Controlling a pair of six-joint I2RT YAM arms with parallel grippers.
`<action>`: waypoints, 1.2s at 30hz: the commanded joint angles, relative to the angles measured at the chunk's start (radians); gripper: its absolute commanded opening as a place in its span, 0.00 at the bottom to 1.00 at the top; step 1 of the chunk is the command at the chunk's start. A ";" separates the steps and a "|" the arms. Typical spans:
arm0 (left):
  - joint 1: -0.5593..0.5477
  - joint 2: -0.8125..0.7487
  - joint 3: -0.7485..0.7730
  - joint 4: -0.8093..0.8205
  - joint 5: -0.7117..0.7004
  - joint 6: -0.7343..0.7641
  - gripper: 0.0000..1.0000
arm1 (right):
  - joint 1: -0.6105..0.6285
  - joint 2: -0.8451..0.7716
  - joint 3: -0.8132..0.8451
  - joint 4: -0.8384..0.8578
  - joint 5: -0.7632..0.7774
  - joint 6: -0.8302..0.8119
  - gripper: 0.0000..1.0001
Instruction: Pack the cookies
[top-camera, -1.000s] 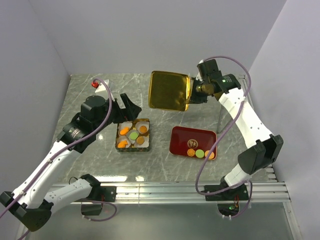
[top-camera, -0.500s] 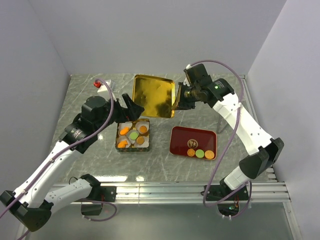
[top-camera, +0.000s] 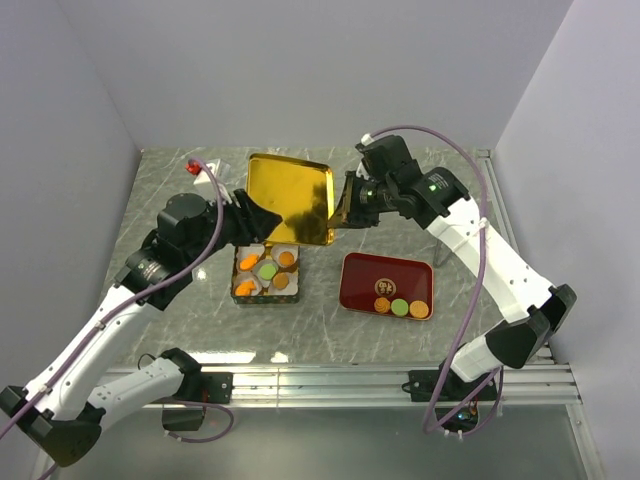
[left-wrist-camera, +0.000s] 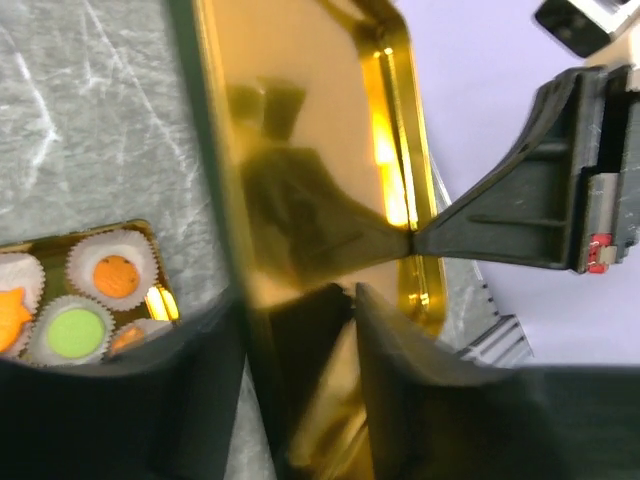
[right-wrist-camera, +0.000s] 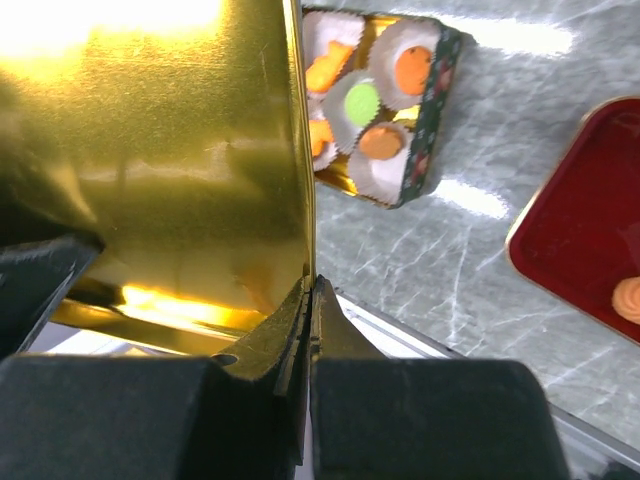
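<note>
The cookies are orange, green and brown. Several sit in white paper cups in the open tin (top-camera: 267, 273), and three lie on the red tray (top-camera: 385, 275). My right gripper (top-camera: 345, 215) is shut on the right rim of the gold lid (top-camera: 290, 198) and holds it tilted in the air above the tin's far side. My left gripper (top-camera: 258, 218) is open, with its fingers on either side of the lid's left rim. In the left wrist view the lid (left-wrist-camera: 300, 150) runs between my fingers (left-wrist-camera: 400, 380). In the right wrist view my gripper (right-wrist-camera: 312, 285) pinches the lid (right-wrist-camera: 150, 150).
The tin (right-wrist-camera: 425, 110) and the red tray (right-wrist-camera: 580, 230) lie side by side on the marble table. A red-capped object (top-camera: 192, 167) stands at the far left corner. A metal rail (top-camera: 400, 375) runs along the near edge.
My right arm has carried the gold lid leftward from the far middle to over the tin. Its left rim now sits between my left gripper's open fingers.
</note>
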 joint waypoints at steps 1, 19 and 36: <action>0.005 -0.028 0.017 0.061 0.035 0.005 0.38 | 0.016 0.006 0.026 0.071 -0.021 0.017 0.00; 0.003 -0.053 0.089 -0.123 -0.145 0.270 0.00 | -0.016 0.115 0.362 -0.138 0.009 -0.011 0.84; -0.259 -0.005 0.181 -0.271 -0.529 0.595 0.01 | -0.106 0.388 0.541 0.161 -0.487 0.397 0.90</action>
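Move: The gold lid, still held by the shut right fingers at its right edge, has its middle about 5 cm right of the half-open left gripper and 4 cm ahead, at about its height; from the right hand it lies some 8 cm left and 3 cm ahead. The cookie box stands about 29 cm below the left hand, 4 cm left and 3 cm ahead; from the right hand it is 17 cm left, 2 cm ahead. The red tray sits some 13 cm right of the right hand and 2 cm back, near table level. Closing first, the left fingers pinch the lid's near-left edge, while the right fingers then open wide and let go of its right edge. The right hand backs off up, forward and left, about 7 cm each way, tilting some 25 degrees; the left keeps its grip, carries the lid about 4 cm left and rolls it roughly 35 degrees, its left side rising. ##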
